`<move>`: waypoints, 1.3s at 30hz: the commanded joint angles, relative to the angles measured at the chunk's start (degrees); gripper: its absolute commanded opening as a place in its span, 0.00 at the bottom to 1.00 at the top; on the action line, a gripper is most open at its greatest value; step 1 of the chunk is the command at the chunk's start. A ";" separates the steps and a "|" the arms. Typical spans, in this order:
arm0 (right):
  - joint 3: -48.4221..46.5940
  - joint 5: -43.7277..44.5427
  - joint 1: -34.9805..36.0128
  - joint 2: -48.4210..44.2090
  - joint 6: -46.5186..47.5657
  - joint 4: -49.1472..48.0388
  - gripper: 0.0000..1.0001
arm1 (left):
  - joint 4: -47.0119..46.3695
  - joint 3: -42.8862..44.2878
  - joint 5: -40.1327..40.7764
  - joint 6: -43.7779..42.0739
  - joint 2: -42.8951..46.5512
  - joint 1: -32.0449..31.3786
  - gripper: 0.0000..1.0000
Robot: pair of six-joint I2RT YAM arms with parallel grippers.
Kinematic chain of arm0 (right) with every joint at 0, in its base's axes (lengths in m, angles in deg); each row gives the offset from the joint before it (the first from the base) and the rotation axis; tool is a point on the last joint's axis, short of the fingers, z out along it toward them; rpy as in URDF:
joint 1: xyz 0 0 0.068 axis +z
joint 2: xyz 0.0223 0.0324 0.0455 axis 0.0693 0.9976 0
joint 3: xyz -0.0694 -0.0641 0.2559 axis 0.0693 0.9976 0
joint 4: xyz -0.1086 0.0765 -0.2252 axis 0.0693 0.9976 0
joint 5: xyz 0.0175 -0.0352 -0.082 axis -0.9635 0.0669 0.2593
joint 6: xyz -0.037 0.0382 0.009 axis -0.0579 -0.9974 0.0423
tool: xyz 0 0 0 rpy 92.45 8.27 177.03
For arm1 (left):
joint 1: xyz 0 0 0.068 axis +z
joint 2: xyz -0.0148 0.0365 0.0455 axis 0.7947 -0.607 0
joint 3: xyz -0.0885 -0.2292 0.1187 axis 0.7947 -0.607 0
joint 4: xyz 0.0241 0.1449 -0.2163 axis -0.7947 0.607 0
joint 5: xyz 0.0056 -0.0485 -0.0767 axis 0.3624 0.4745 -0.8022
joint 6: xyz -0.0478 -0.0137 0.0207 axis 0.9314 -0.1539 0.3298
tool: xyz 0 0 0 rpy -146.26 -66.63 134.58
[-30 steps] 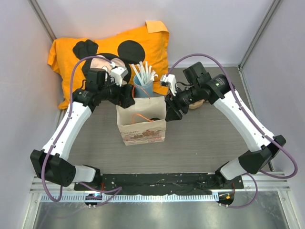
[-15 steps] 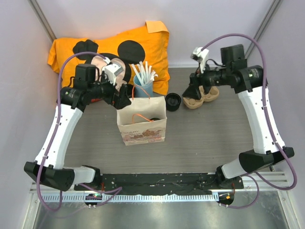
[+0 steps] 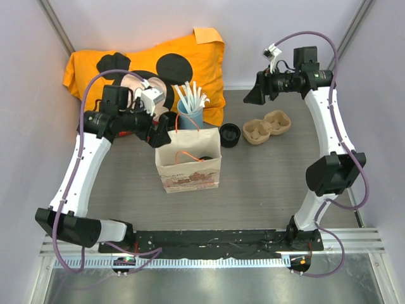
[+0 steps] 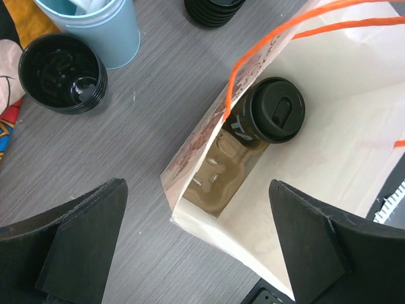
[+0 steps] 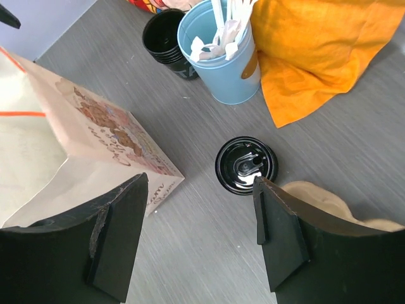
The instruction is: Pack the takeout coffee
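Note:
The takeout coffee (image 4: pixel 273 109), a dark cup with a round black lid, sits inside the open paper bag (image 4: pixel 329 158) with orange handles. In the top view the cup (image 3: pixel 205 158) shows in the bag (image 3: pixel 188 171) at the table's middle. My left gripper (image 4: pixel 196 253) is open and empty, above the bag's left rim (image 3: pixel 161 135). My right gripper (image 5: pixel 199 234) is open and empty, raised far to the back right (image 3: pixel 250 95), away from the bag.
A squat black ring-shaped piece (image 3: pixel 229 135) lies right of the bag, beside a cardboard cup carrier (image 3: pixel 267 128). A blue cup of white sticks (image 3: pixel 190 114) and stacked black cups (image 4: pixel 62 71) stand behind the bag. An orange cloth (image 3: pixel 152 63) covers the back.
My right arm has pulled away from the bag's right side, back and up to the far right, uncovering the black ring piece. My left gripper has shifted slightly left.

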 commanded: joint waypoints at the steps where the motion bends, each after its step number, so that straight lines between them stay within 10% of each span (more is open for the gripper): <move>1: -0.96 -4.80 0.10 -0.44 -4.37 -7.80 0.73 | -1.33 2.02 -0.44 0.00 -1.23 0.49 1.00; 23: 1.51 -7.88 0.54 2.11 -13.96 -15.81 0.73 | 1.21 6.33 -2.46 -4.30 -7.11 -0.30 0.95; 39: 3.79 -7.09 3.26 3.34 -13.52 -15.81 0.73 | 8.78 7.74 -4.75 -10.55 -8.70 -1.09 0.56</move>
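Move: The paper bag's far orange handle stands about 9 cm to the right and 5 cm ahead of the left hand, near its height; the bag's middle is 9 cm right, 2 cm back and 17 cm down, the straw tub 10 cm right, 17 cm ahead and 22 cm down. From the right hand, the far handle lies some 22 cm left, 8 cm back and slightly lower; the lid stack is about 6 cm left, level fore-and-aft, 32 cm down. Around the bag's far-left rim, by the root of the far handle, the left hand feels its way: about 3 cm forward, then 2 cm back while sinking 2 cm, turning slightly clockwise and half-closing its wide-open fingers, with no grip visible yet. The right hand, fingers still part-open, drifts about 4 cm left towards the bag, its fingertips tipping up some 10 degrees. ##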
